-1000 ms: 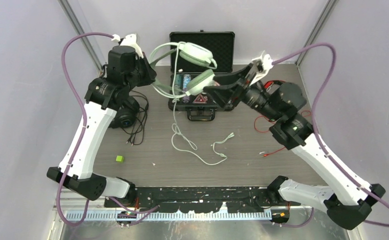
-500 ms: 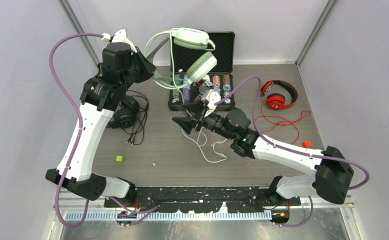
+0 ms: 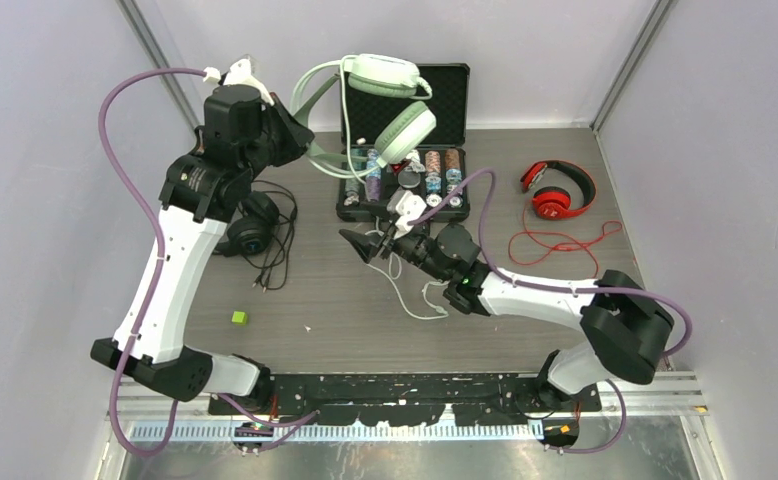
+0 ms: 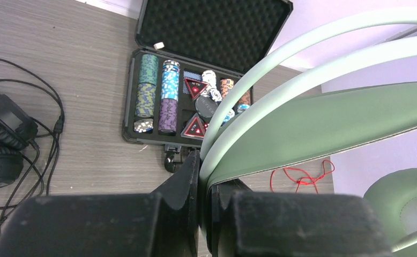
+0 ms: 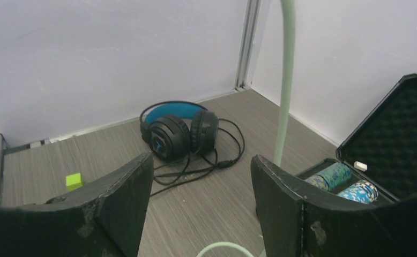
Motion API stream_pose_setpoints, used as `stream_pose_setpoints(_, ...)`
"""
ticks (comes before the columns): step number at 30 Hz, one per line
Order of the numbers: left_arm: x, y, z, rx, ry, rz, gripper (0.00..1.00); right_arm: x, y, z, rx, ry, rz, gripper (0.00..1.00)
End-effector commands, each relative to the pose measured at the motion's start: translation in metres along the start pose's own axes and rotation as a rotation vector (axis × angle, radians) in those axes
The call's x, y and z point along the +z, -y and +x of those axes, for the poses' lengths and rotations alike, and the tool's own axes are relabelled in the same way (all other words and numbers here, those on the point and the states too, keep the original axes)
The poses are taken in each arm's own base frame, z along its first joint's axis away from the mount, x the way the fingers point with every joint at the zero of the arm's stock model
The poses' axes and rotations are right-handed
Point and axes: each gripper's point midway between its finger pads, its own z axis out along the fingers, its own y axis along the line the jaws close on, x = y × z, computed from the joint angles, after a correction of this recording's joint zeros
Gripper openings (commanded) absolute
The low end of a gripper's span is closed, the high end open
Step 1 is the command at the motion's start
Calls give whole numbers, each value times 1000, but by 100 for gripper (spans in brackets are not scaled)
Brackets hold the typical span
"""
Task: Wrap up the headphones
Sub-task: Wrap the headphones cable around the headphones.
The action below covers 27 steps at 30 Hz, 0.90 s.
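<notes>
My left gripper [image 4: 206,176] is shut on the headband [image 4: 313,123] of the mint-green headphones [image 3: 393,78] and holds them high over the open case. Their white cable [image 3: 347,130] hangs straight down and trails in loops on the table. My right gripper [image 3: 357,243] is open, well above the table beside that cable. In the right wrist view the cable [image 5: 287,80] runs just beyond the right finger, and a loop of it lies between the fingers, below them. The black headphones [image 3: 250,230] lie at the left with their black cable. The red headphones [image 3: 557,190] lie at the right with their red cable [image 3: 555,245].
An open black case [image 3: 405,205] with poker chips stands at the back centre, under the raised headphones. A small green cube [image 3: 238,317] lies near the front left. Walls and metal posts close in the table on three sides.
My right arm has swung from beside the raised ear cup, down and left towards the cable on the table, its jaws still open. My left gripper has lifted the mint-green headphones a little higher.
</notes>
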Motion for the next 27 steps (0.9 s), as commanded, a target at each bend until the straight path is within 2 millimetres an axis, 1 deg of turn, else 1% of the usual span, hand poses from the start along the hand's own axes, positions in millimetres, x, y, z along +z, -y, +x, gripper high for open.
stream_pose_setpoints(1,-38,34,-48,-79,152,145,0,6,14,-19,-41,91,41,70)
stream_pose_setpoints(5,-39,33,-47,-74,150,142,0,5,24,-15,-41,85,49,68)
stream_pose_setpoints(7,-37,29,-47,-63,153,123,0,1,24,-22,-49,84,39,68)
stream_pose_setpoints(9,-35,25,-47,-52,158,104,0,-6,18,-26,-55,62,6,68)
stream_pose_setpoints(13,-31,22,-47,-41,163,85,0,-27,6,-22,-41,-27,-56,70)
stream_pose_setpoints(15,-29,22,-46,-41,159,85,0,-36,2,-22,-27,-41,-72,70)
stream_pose_setpoints(17,-28,22,-46,-41,155,84,0,-44,0,-26,-15,-41,-76,70)
stream_pose_setpoints(20,-26,24,-45,-42,150,92,0,-51,2,-35,-18,-26,-61,70)
stream_pose_setpoints(23,-27,26,-44,-47,140,102,0,-48,4,-39,-40,-15,-58,72)
stream_pose_setpoints(27,-31,28,-42,-55,130,116,0,-35,6,-36,-55,-2,-61,73)
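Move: Just ahead of the right hand, the white cable hangs down from the headphones, about 4 cm forward and 2 cm to its right, close outside the forward finger. The near ear cup is some 12 cm ahead, 9 cm right and 10 cm higher; the chip case lies on the table, 13 cm ahead, 10 cm right and 25 cm below. From the left hand, that stretch of cable is roughly 5 cm back, 9 cm right and 12 cm below. Reaching first about 2 cm forward and a little down beside the hanging cable, the right hand then reverses and draws back and to its right, rising slightly, some 6 to 7 cm in all, its fingers staying wide open and still pointing left and forward. The left hand stays in place, keeping its pinch on the headband and holding the headphones up. ##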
